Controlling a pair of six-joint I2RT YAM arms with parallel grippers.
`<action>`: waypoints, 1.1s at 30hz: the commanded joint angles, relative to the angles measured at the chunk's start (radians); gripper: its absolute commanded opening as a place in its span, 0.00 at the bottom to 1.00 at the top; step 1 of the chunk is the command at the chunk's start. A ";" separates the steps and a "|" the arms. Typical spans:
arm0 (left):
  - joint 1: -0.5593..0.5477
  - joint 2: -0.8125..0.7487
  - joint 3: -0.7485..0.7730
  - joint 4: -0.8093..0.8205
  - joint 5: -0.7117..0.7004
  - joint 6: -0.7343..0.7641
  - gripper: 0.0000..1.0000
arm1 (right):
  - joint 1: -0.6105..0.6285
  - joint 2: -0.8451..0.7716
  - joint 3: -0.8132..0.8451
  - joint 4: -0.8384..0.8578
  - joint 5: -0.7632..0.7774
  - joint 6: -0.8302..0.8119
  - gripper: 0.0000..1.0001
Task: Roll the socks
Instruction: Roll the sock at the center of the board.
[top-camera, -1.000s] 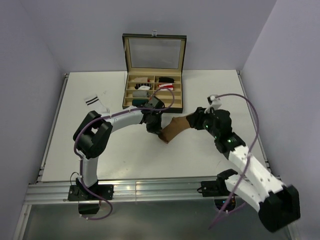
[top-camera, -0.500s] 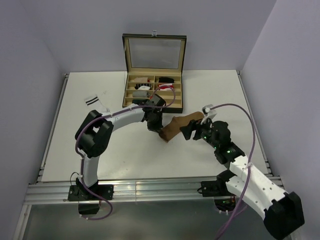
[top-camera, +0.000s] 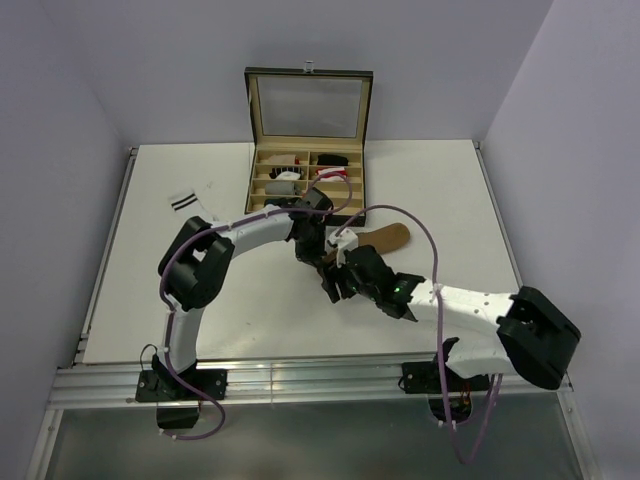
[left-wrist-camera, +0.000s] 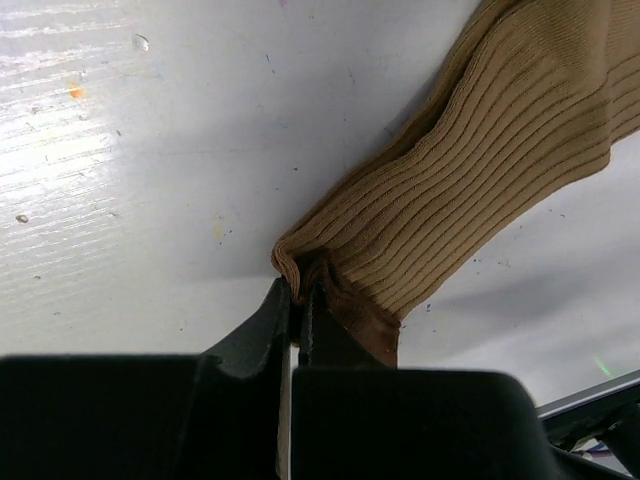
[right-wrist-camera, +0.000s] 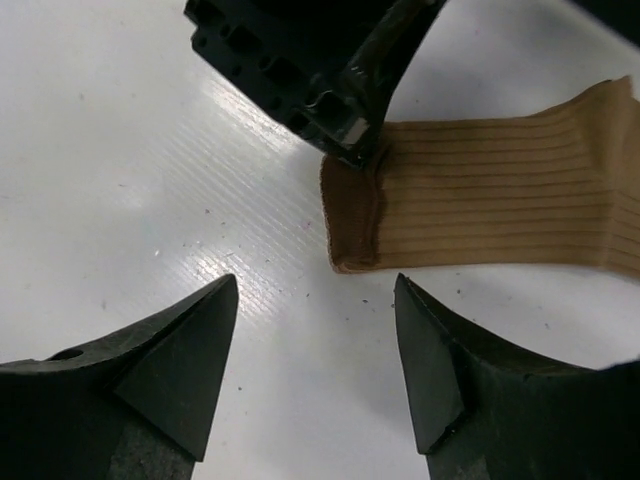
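Observation:
A tan-brown sock (top-camera: 383, 238) lies flat on the white table, toe to the right and cuff to the left. My left gripper (left-wrist-camera: 297, 293) is shut on one corner of its darker cuff, pinching a fold of ribbed fabric (left-wrist-camera: 480, 190); in the top view that gripper (top-camera: 320, 260) sits at the sock's left end. My right gripper (right-wrist-camera: 316, 285) hovers open just in front of the cuff (right-wrist-camera: 352, 225), both fingers apart and touching nothing. From above, the right gripper (top-camera: 335, 284) is right below the left one. A white sock with dark cuff stripes (top-camera: 191, 207) lies at the far left.
An open wooden box (top-camera: 352, 205) with a raised glass lid stands at the back, directly behind the left gripper. Its compartments hold small rolled bundles and a red-and-white piece (top-camera: 331, 173). The right arm's cable (top-camera: 400, 212) loops over the tan sock.
My right gripper has let go of the sock's toe end and swung left to the cuff, jaws now apart. The sock has dropped flat. The left gripper has stayed put.

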 joint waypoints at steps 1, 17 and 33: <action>0.004 0.020 0.039 -0.017 0.019 0.034 0.00 | 0.060 0.076 0.065 0.059 0.128 -0.024 0.70; 0.007 0.029 0.043 -0.030 0.042 0.052 0.00 | 0.158 0.298 0.128 0.108 0.328 -0.067 0.54; 0.009 0.028 0.028 -0.007 0.058 0.042 0.01 | 0.160 0.381 0.135 0.143 0.321 -0.058 0.17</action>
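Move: The brown sock's free near cuff corner lies about 2 cm ahead of the open right hand, 2 cm to its left and 6 cm below; from the left hand it is some 5 cm back and 3 cm to the right, level. The far cuff corner, still in the left fingers, is about 7 cm ahead and 5 cm left of the right hand. The sock's foot stretches away about 13 cm ahead and 10 cm right of it; the box stands some 26 cm ahead, 8 cm left. The sock's near cuff corner is met by the right hand, which sinks about 6 cm, edging left at first and then creeping slightly forward, while the wrist tips some 15 degrees so the fingers point more steeply down. Its wide-open fingers narrow on the way, then close on the folded edge in a pinch; the left hand stays put, keeping its grip on the far corner. ##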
